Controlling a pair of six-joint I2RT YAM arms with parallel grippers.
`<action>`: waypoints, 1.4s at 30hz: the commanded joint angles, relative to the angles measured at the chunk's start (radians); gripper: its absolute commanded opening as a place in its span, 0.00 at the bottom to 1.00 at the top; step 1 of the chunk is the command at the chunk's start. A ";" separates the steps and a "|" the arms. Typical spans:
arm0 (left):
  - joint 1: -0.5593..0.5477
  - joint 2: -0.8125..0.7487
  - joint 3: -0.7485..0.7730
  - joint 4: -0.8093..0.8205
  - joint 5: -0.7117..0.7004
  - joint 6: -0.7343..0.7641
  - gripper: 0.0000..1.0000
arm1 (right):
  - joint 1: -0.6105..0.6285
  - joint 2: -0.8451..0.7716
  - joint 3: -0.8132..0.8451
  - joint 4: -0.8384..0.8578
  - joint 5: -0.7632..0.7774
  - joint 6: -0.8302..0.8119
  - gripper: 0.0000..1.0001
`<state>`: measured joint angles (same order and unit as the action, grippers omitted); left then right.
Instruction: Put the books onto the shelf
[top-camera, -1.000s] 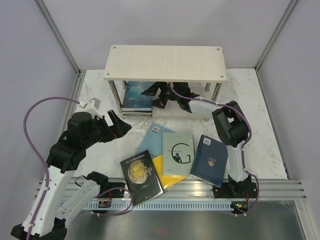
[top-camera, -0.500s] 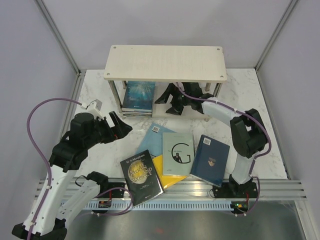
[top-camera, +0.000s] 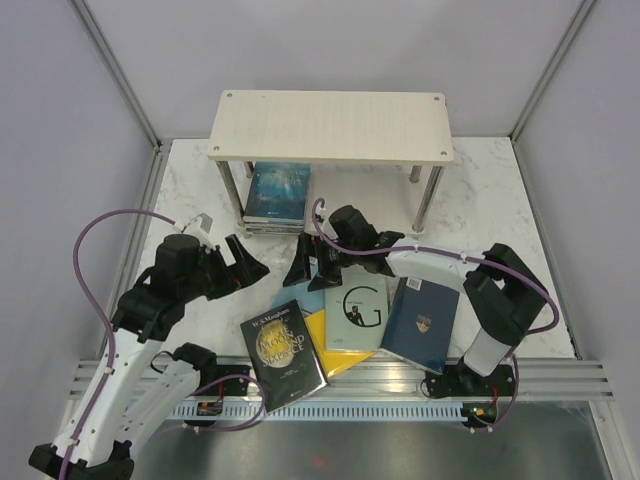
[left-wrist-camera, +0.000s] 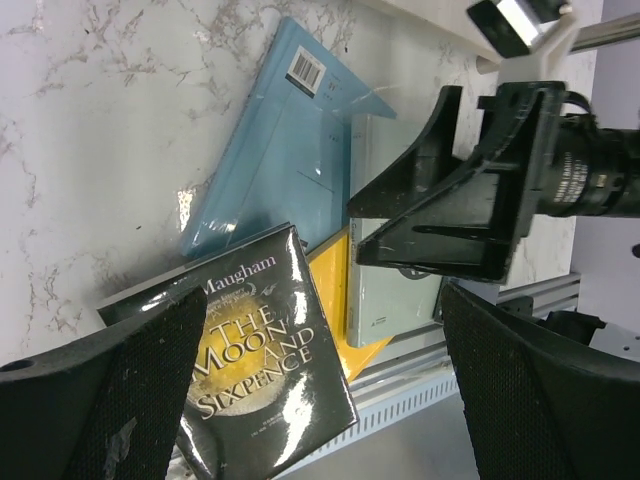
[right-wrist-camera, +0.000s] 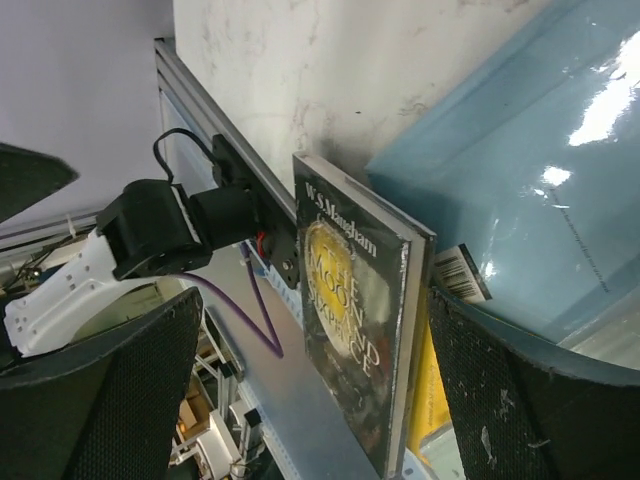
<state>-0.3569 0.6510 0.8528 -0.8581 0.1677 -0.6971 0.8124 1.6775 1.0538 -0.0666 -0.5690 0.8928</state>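
Note:
The shelf (top-camera: 330, 125) stands at the back, with a stack of books (top-camera: 277, 195) on its lower tier, a teal cover on top. Loose books lie fanned near the front: black "Moon and Sixpence" (top-camera: 285, 352), yellow (top-camera: 322, 332), light blue (top-camera: 300, 283), white "G" (top-camera: 358, 305), navy (top-camera: 420, 318). My right gripper (top-camera: 312, 270) hangs open over the light blue book (right-wrist-camera: 530, 160), holding nothing. My left gripper (top-camera: 243, 262) is open left of the pile, nothing in it. Its wrist view looks down on the black book (left-wrist-camera: 265, 350).
The pile sits close to the table's front rail (top-camera: 400, 375). The shelf's metal posts (top-camera: 425, 200) stand behind the right arm. Grey walls enclose the marble table (top-camera: 200, 190) on three sides.
My right gripper has pulled out from under the shelf's top board and swung forward and left over the loose books. The left arm has shifted slightly nearer the pile.

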 joint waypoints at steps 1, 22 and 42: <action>0.001 -0.017 0.003 0.039 0.030 -0.050 1.00 | 0.005 0.039 -0.006 0.054 0.008 -0.021 0.95; 0.001 -0.079 0.002 -0.005 0.044 -0.082 1.00 | 0.160 0.211 -0.066 0.198 0.015 0.009 0.93; -0.001 -0.136 -0.009 -0.033 0.023 -0.099 1.00 | 0.156 0.159 -0.141 0.331 -0.054 0.094 0.00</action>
<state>-0.3569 0.5232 0.8383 -0.8890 0.1928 -0.7689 0.9562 1.9190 0.9051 0.3271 -0.6201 1.0061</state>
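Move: The black Moon and Sixpence book lies with its middle about 16 cm back and 6 cm to the left of the right hand, 10 cm below it. On that same level, the blue book is straight under the hand, the yellow one about 13 cm back and 6 cm right, and the green-grey one some 5 cm back and 10 cm right. From the left hand the black book is roughly 17 cm back, 5 cm right and 18 cm below. Sink the open right gripper about 9 cm, first nearly straight down, then also drawing back some 6 cm and a little left, to the black book's right edge near its far corner. Once there, close the fingers to about a third open, pinching the book's thickness with one finger on the cover and one underneath. Meanwhile ease the open left gripper back a couple of centimetres and slightly up. ##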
